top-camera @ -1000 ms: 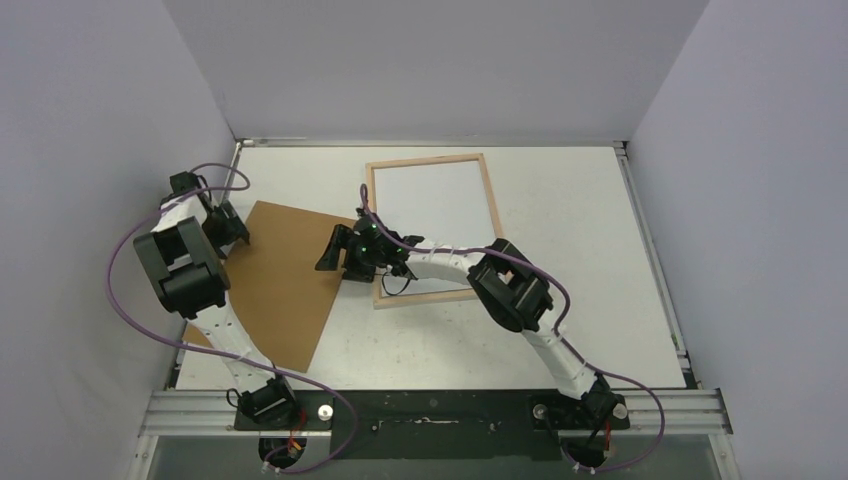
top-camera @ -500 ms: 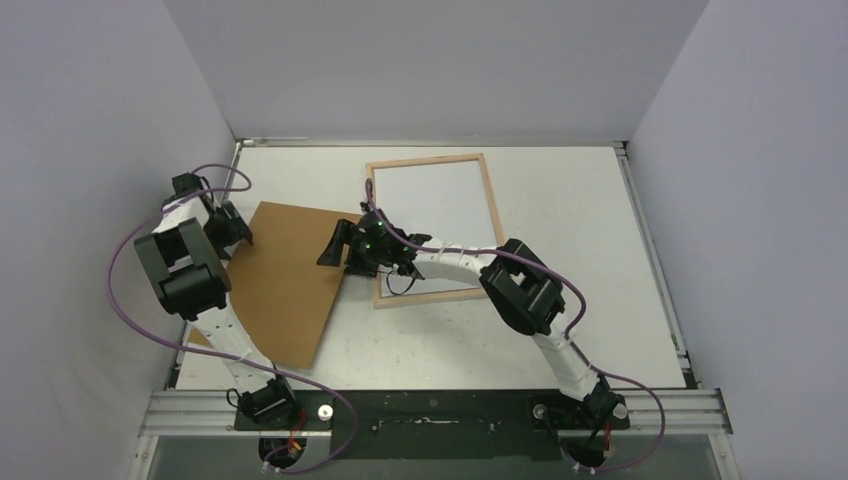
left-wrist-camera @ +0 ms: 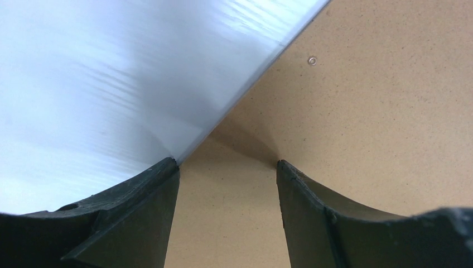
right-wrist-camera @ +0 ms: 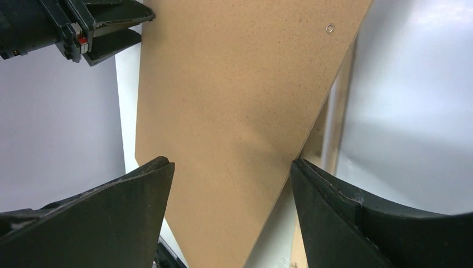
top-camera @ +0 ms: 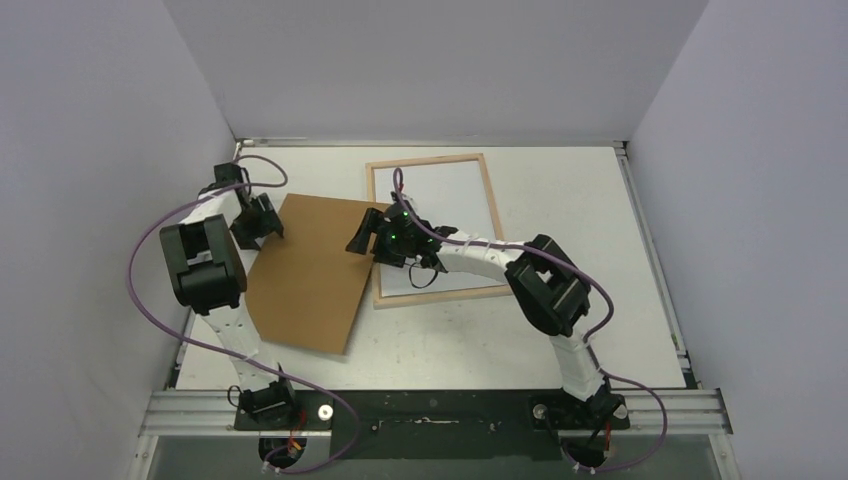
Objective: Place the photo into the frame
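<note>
The frame (top-camera: 425, 160) lies back side up in the middle of the table, pale wood rails around a white surface (top-camera: 450, 200). The photo's printed face does not show. A brown backing board (top-camera: 305, 275) lies left of the frame, its far right corner over the frame's left rail (right-wrist-camera: 321, 142). My left gripper (top-camera: 268, 222) stands open at the board's far left corner, fingertips down on the board (left-wrist-camera: 362, 139). My right gripper (top-camera: 362, 238) is open over the board's far right corner (right-wrist-camera: 234, 84), with one finger above the frame's rail.
White walls close in the table on the left, back and right. Purple cables loop off both arms. A small metal ring (right-wrist-camera: 329, 27) sits in the board near its corner. The arm bases (top-camera: 430, 410) stand along the near edge.
The board has moved right and away, its right side lifted over the frame's left rail. Both grippers moved with it, staying open.
</note>
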Tool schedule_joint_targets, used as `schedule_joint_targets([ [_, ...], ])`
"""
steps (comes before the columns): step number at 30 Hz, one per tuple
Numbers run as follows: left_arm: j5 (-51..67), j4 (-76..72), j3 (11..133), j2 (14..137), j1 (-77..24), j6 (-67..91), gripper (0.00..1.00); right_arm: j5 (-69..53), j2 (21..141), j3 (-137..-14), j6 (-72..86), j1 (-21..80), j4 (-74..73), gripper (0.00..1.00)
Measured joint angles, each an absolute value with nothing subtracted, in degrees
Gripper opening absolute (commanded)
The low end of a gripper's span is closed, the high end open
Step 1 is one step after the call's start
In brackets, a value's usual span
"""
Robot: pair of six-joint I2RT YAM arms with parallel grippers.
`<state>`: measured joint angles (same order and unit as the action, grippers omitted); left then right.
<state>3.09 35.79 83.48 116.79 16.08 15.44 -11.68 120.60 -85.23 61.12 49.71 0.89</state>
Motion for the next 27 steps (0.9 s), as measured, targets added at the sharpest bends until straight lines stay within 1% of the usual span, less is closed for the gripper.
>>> schedule_joint_targets([
  [8,5.5,36.1,83.4,116.8,11.7,17.6,0.6,-10.5,113.8,-77.1,62.0,47.2,1.7,0.76],
  [15,6.2,36.1,81.6,115.7,7.2,18.1,0.59,-9.0,112.5,-71.5,63.2,43.8,1.7,0.75],
  [22,10.3,37.5,79.8,114.6,5.6,19.8,0.59,-7.8,109.8,-69.2,63.9,40.5,1.7,0.75],
  [27,12.2,38.5,79.8,114.6,5.5,20.5,0.59,-7.0,107.5,-68.4,63.9,40.1,1.1,0.74],
])
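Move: The frame the brown board is being taken to lies with its middle about 45 cm to the left hand's right, 4 cm ahead and 1 cm lower. From the right hand it is some 18 cm right, 13 cm ahead and 9 cm down, with its left rail only 1 cm right and 12 cm ahead at that lower level. The board between the hands has its middle about 16 cm right, 9 cm back and 2 cm up from the left hand, and 12 cm left, 1 cm back and 5 cm down from the right. Rightward together, both hands carry the brown board about 11 cm towards the frame, slowing at the end; the left hand's outer finger stays against its left edge, the right hand's outer finger against its raised right edge. The right also works 3 cm forward over the frame's left rail, dipping 2 cm then recovering, and turns 15 degrees clockwise; the left arcs slightly back, rolling and turning about 10 degrees. Grippers stay open. ##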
